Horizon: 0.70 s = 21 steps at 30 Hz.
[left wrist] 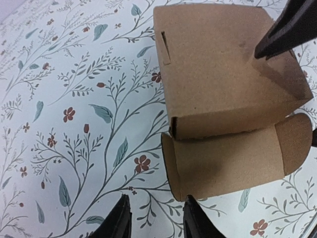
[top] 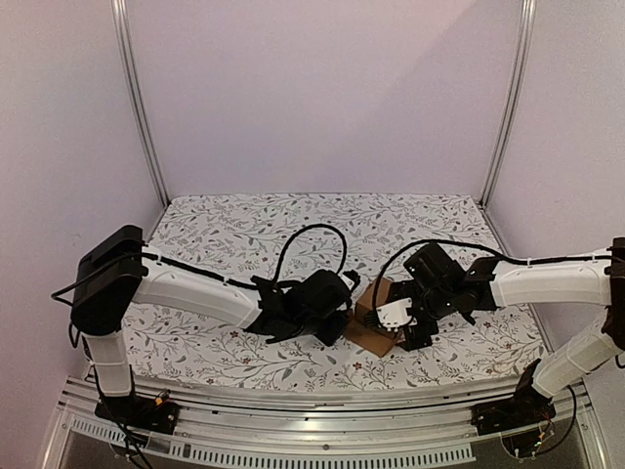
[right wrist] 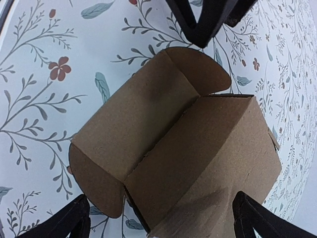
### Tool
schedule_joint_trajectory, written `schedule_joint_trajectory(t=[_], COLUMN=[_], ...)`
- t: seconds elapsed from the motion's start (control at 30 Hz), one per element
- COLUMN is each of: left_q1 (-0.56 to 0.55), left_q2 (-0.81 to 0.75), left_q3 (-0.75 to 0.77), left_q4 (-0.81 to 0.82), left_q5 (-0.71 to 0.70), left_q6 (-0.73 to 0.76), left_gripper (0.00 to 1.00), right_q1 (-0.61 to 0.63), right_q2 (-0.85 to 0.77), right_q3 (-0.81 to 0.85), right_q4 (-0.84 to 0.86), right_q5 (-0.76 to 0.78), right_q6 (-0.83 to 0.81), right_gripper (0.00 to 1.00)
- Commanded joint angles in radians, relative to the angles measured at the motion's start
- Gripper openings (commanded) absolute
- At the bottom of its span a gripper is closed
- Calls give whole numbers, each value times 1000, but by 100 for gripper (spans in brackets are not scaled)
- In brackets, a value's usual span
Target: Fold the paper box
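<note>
The paper box (top: pixel 369 330) is a brown cardboard cube, partly folded, standing on the floral cloth between both arms. In the left wrist view its body (left wrist: pixel 218 79) is closed, and a lid flap (left wrist: pixel 233 161) with rounded ears lies open toward me. My left gripper (left wrist: pixel 157 218) is open just short of that flap with nothing between its fingers; its right fingertip (left wrist: pixel 195 215) is at the flap's edge. My right gripper (right wrist: pixel 161 223) is open wide and straddles the paper box (right wrist: pixel 198 148) from the other side. One right finger (left wrist: pixel 285 29) rests over the box's top corner.
The floral tablecloth (top: pixel 244 234) covers the table. A metal frame post (top: pixel 142 107) stands at the back left and another (top: pixel 508 107) at the back right. A metal rail (top: pixel 312 401) runs along the near edge.
</note>
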Motion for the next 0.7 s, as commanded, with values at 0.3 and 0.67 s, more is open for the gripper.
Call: schedule_joint_trajectory(t=[0.3,0.67], left_q1=[12,14], left_q2=[27,61], left_q3=[-16,32], left_q4=[96,85], left_q5=[83,36], left_q6=[-82,35], left_gripper=[33,3], right_q1=[-124,-228], right_q2=[-76,114], right_q3=[181,270], right_q4=[-264,-198], right_q5=[-242,-237], right_q6=[53,162], right_gripper=[99,99])
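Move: The left hand, low and just outside the lid's open tongue, has the tongue's middle about 7 cm to its right, level with it front to back and some 4 cm lower; the box body is about 5 cm ahead and 9 cm right. From the right hand, astride the lid's near right corner, the box's middle is roughly 5 cm ahead, 3 cm left and 3 cm below, the tongue about 2 cm back and 5 cm left. The right hand, fingers kept wide, lifts its one fingertip off the top of the lid and climbs about 6.5 cm, then swings forward some 5 cm along the box's right side and over the lid, dipping slightly at the end while turning about 10 degrees clockwise. Meanwhile the left hand eases about 1.5 cm to the right towards the tongue, rising a touch before sinking to finish about 1 cm lower, and shuts its part-open fingers almost fully by the tongue's near left corner, where contact can't be made out. ##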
